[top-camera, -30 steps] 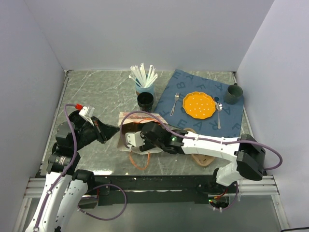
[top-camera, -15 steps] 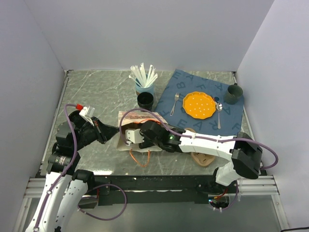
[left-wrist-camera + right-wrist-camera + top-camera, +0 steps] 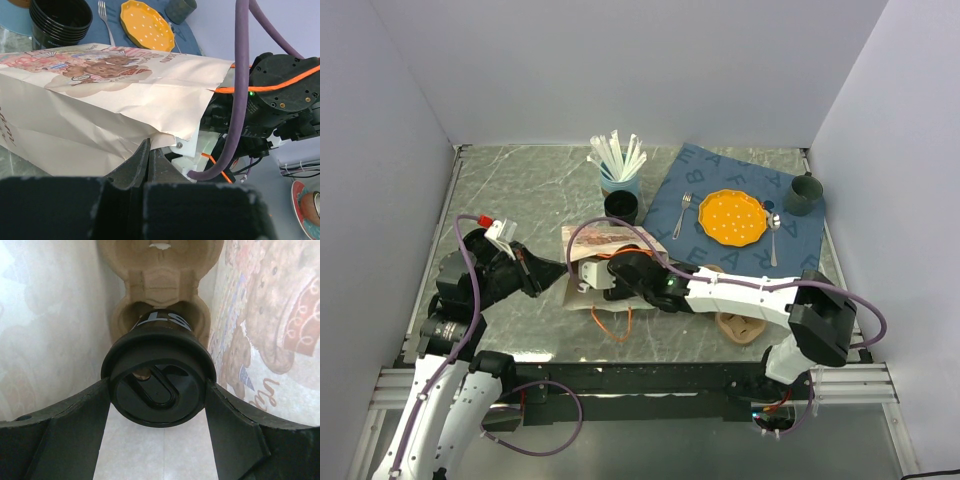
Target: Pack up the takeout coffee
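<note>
The takeout coffee (image 3: 156,360), a black cup with a black lid, sits between my right gripper's (image 3: 157,386) fingers, which press on both sides of the lid. The cup rests in a brown cardboard carrier (image 3: 160,270) inside the printed paper bag (image 3: 605,240). From above, the right wrist (image 3: 620,275) reaches into the bag's mouth and the cup is hidden. My left gripper (image 3: 148,146) is shut on the bag's left edge (image 3: 160,135), holding the mouth open.
A lidless black cup (image 3: 621,207) and a light-blue straw cup (image 3: 620,172) stand behind the bag. A blue mat (image 3: 720,175) carries an orange plate (image 3: 732,217), fork (image 3: 682,213), spoon (image 3: 773,235) and grey-green mug (image 3: 804,194). Another cardboard piece (image 3: 740,325) lies under the right arm.
My right arm has pushed leftward, deeper into the bag, and the bag has shifted slightly left. The left arm has stayed put.
</note>
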`<state>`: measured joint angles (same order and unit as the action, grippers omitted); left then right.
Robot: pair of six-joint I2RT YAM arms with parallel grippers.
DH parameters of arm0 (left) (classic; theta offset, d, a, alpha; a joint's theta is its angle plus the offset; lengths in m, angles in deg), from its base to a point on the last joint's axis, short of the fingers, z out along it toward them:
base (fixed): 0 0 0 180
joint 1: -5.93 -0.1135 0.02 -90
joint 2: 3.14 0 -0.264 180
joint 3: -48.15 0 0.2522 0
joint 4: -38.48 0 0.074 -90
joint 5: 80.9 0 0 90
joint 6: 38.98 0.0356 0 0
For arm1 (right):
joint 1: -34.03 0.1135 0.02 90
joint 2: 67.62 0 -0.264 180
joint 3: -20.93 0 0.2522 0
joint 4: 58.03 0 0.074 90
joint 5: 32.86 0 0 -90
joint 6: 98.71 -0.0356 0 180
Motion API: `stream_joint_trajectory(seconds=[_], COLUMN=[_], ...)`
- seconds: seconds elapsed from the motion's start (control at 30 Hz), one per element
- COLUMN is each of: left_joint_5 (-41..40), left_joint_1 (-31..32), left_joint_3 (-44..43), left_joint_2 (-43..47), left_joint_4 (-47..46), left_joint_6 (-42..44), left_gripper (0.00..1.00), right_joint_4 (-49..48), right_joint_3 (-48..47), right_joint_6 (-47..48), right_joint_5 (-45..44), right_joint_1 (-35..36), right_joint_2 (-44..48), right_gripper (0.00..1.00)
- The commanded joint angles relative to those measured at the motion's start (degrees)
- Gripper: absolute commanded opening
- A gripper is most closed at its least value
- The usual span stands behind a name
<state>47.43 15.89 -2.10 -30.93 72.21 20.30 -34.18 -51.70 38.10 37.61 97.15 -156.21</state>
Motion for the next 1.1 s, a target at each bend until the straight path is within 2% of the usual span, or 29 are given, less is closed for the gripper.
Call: stream_joint_trajectory(seconds=[0.0,0.3,0.63,0.7,0.73,0.87,0.9,0.93,1.07], left_joint_5=[1.84,1.40,0.35,-0.09,-0.09,-2.81,-3.17,-3.43,-5.45], left_joint_1=[0.06,0.06,0.06,0.06,0.06,0.06,0.06,0.06,0.06], left_joint_3=[-2.53,-2.53,-3.15,-3.32,-3.41,-4.55,-4.90,-5.08,-8.58], left_joint_2=[0.02,-0.25,-0.95,-1.74,-2.00,-2.36,-2.44,-2.44,-2.70], left_joint_4=[-1.51,-1.42,-0.28,0.51,0.77,3.58,4.02,5.25,10.96], left_joint_6=[-1.09,-2.76,-4.52,-4.79,-4.79,-3.65,-3.47,-2.95,0.48], left_gripper=[0.01,0.01,0.02,0.08,0.14,0.31,0.37,0.50,0.60], right_joint_4=[-5.68,-9.91,-17.11,-18.25,-18.52,-18.79,-18.70,-18.00,-16.94], right_joint_3=[-0.02,0.95,3.94,4.29,4.47,4.56,4.56,4.56,3.94], right_joint_6=[-2.42,-4.97,-3.48,-2.69,-2.60,-2.33,-2.51,-2.68,-3.30], right_joint_5=[-2.36,-2.79,-2.97,-3.06,-2.80,-2.71,-2.45,-2.36,-1.92], right_joint_1=[-1.06,-1.41,-2.38,-2.47,-2.55,-2.91,-2.91,-2.82,-2.91], right_joint_2=[-0.61,-1.75,-2.46,-2.89,-2.90,-2.99,-2.90,-2.64,-2.02], right_gripper=[0.45,0.45,0.46,0.47,0.47,0.47,0.47,0.47,0.47])
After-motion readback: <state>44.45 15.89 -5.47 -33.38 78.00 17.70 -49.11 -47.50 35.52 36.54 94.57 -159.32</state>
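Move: My right hand grips the black coffee cup by its lid inside the paper bag. The carrier well it is going into lies about 4 cm ahead, 3 cm left and 8 cm below. The stack of black cups stands outside the bag, roughly 15 cm straight ahead of this hand, with the straw cup some 6 cm beyond it. My left hand has the bag's left rim at its fingertips, the carrier well about 9 cm ahead, 8 cm right and 20 cm down. Keeping its grip on the lid, my right hand works the cup forward about 2.5 cm and some 1 cm down along the bag towards the far side, rolling so its left side rises nearly 10 degrees. My left hand stays by the rim almost throughout, then tips slightly down and spreads its fingers past half open, letting go of the paper. ##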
